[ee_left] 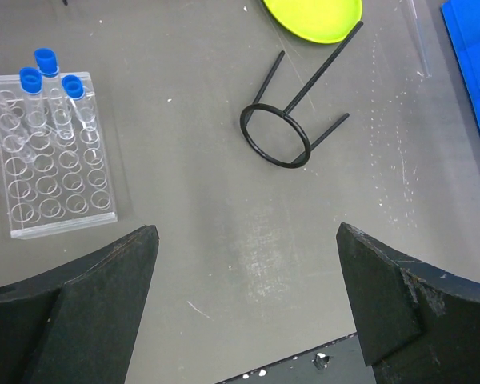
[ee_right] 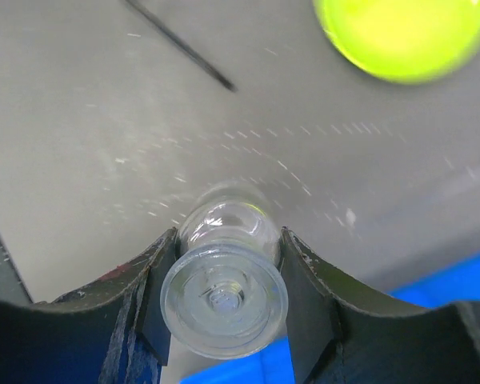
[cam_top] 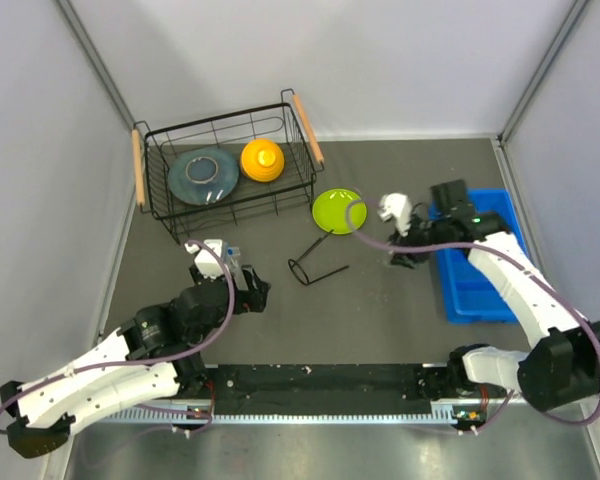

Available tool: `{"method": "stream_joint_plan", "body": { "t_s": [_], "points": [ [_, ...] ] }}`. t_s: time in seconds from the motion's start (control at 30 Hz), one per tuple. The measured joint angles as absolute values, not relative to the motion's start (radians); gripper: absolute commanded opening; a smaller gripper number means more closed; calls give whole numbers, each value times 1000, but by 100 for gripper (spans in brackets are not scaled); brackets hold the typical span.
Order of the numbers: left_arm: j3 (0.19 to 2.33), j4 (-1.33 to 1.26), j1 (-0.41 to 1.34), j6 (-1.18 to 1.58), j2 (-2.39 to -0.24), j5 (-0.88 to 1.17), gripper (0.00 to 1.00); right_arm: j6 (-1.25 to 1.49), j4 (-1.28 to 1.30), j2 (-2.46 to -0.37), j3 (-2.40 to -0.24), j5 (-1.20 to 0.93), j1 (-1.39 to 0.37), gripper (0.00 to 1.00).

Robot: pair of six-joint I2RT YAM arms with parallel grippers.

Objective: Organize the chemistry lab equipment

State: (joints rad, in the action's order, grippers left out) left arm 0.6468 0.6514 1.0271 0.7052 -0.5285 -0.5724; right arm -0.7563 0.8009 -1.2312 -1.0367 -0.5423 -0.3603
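Observation:
My right gripper is shut on a small clear bottle with a round cap and holds it well above the table by the blue bin's left edge; in the top view the gripper hides the bottle. A clear plastic tube rack holds three blue-capped test tubes at its far end; it also shows in the top view. My left gripper is open and empty over bare table, right of the rack. A black wire ring with three straight legs lies mid-table. No crinkly packet shows.
A blue bin sits at the right. A lime-green plate lies behind the black ring. A black wire basket at the back left holds a grey plate and an orange bowl.

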Motion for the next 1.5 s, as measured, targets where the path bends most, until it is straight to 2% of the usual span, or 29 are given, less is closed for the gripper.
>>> {"method": "stream_joint_plan", "body": {
  "t_s": [0.23, 0.43, 0.73, 1.13, 1.23, 1.27, 1.37, 1.5],
  "points": [
    [646, 584, 1027, 681, -601, -538, 99, -712, 815, -1223, -1085, -535, 64, 25],
    [646, 542, 1027, 670, -640, -511, 99, -661, 727, -1342, -1151, -476, 278, 27],
    [639, 513, 1027, 672, -638, -486, 99, -581, 599, -1555, -1153, -349, 302, 28],
    [626, 497, 1027, 680, -638, -477, 99, -546, 485, -1644, -1082, -292, 302, 35],
    [624, 485, 1027, 683, -638, -466, 99, -542, 466, -1656, -1074, -292, 302, 50],
    [622, 479, 1027, 685, -638, -463, 99, -541, 458, -1657, -1073, -290, 302, 58],
    [616, 469, 1027, 687, -640, -456, 99, -536, 453, -1655, -1066, -289, 302, 69],
    [616, 462, 1027, 687, -654, -451, 99, -538, 466, -1627, -1052, -288, 302, 76]
  ]
}}
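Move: The right hand already holds the clear jar. Its destination, the second compartment from the far end of the blue tray, lies about 12 cm ahead, 24 cm to the right and 12 cm below. The bag of powder fills the compartment some 6 cm beyond that spot. From the right hand, the thin glass rod is roughly 17 cm ahead and 7 cm right, the green plate 18 cm ahead and 10 cm left. From the left hand, that compartment is about 18 cm ahead, 54 cm right and 15 cm below. Still pinching the clear jar, the right hand sweeps some 25 cm right and 12 cm forward over the blue tray's left wall, turning about 55 degrees clockwise, then sinks into the compartment just nearer than the powder bag, where its fingers open and let go of the jar. Meanwhile the left hand, empty and wide open, eases about 5 cm right. ##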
